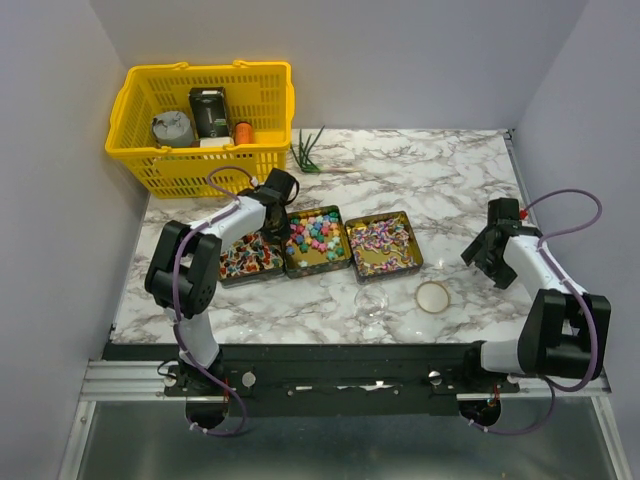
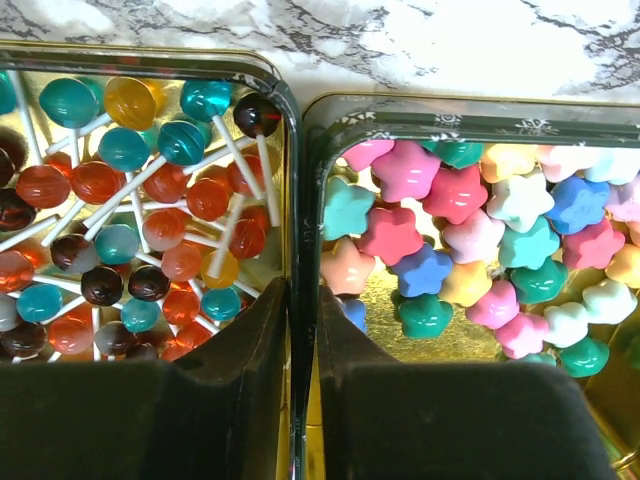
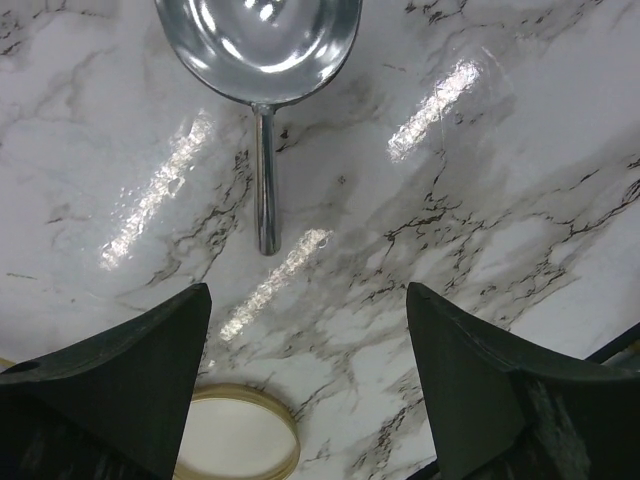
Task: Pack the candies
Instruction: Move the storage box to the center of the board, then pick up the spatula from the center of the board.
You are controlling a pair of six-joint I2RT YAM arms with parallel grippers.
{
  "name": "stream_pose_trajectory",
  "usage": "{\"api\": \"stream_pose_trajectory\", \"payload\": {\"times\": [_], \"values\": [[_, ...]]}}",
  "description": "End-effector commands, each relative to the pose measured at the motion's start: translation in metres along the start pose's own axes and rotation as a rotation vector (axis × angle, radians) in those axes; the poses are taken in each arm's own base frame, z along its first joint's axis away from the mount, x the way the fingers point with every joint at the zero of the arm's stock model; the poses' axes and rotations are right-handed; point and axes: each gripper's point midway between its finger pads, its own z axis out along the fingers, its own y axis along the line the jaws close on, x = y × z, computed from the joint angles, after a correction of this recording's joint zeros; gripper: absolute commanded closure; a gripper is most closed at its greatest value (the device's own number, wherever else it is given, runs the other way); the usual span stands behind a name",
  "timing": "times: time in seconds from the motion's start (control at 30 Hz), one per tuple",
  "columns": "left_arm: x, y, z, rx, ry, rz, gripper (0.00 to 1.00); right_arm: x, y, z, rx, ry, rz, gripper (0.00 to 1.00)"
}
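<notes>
Three square gold tins hold the candies: lollipops (image 2: 130,200) in the left tin (image 1: 250,258), star-shaped sweets (image 2: 470,230) in the middle tin (image 1: 318,240), striped wrapped ones in the right tin (image 1: 383,243). My left gripper (image 2: 303,300) reaches down where the left and middle tins meet. One finger sits inside each tin, and the jaws are pressed onto the two adjoining walls (image 2: 300,180). My right gripper (image 3: 308,300) hovers open over bare marble at the right (image 1: 480,250), holding nothing.
A metal scoop (image 3: 262,40) lies on the marble ahead of the right gripper, and a round gold lid (image 3: 235,440) lies just to the right of it. A yellow basket (image 1: 200,160) with items stands at the back left, with a green sprig (image 1: 308,155) beside it.
</notes>
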Motion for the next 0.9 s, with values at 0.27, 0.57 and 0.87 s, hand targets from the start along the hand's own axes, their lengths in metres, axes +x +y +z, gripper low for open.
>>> {"api": "stream_pose_trajectory", "payload": {"times": [0.27,0.57,0.87], "values": [[0.012,-0.003,-0.013,0.047,0.006,0.109,0.8,-0.005,-0.007,0.034,0.061,0.011,0.024,0.14],[0.041,0.006,-0.018,0.044,0.039,0.125,0.82,-0.003,0.003,0.044,0.025,0.043,0.045,0.19],[0.049,0.004,-0.027,0.069,0.016,0.098,0.69,0.002,0.007,0.05,0.013,0.064,0.038,0.4]]}}
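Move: My left hand already pinches the storage box's seam between the lollipop tin, centred about 8 cm left and 4 back, and the star-candy tin, 8 right and 2 back. The small-candy tin sits 24 right, 2 back. Open board for the pull lies about 17 back. From my open right hand, the scoop's handle lies roughly 4 ahead, 2 right and 5 below, its bowl 10 ahead, 8 right, and the round lid 11 left, 6 back. Keeping the two rims pinched, my left hand waits briefly, then drags the seam about 5 cm straight back towards my base while the wrist turns slightly clockwise. Meanwhile my right hand sinks nearly 4 cm and eases forward over the scoop's handle, drifting a little right, and late on its fingers start closing around the handle without gripping it yet. ##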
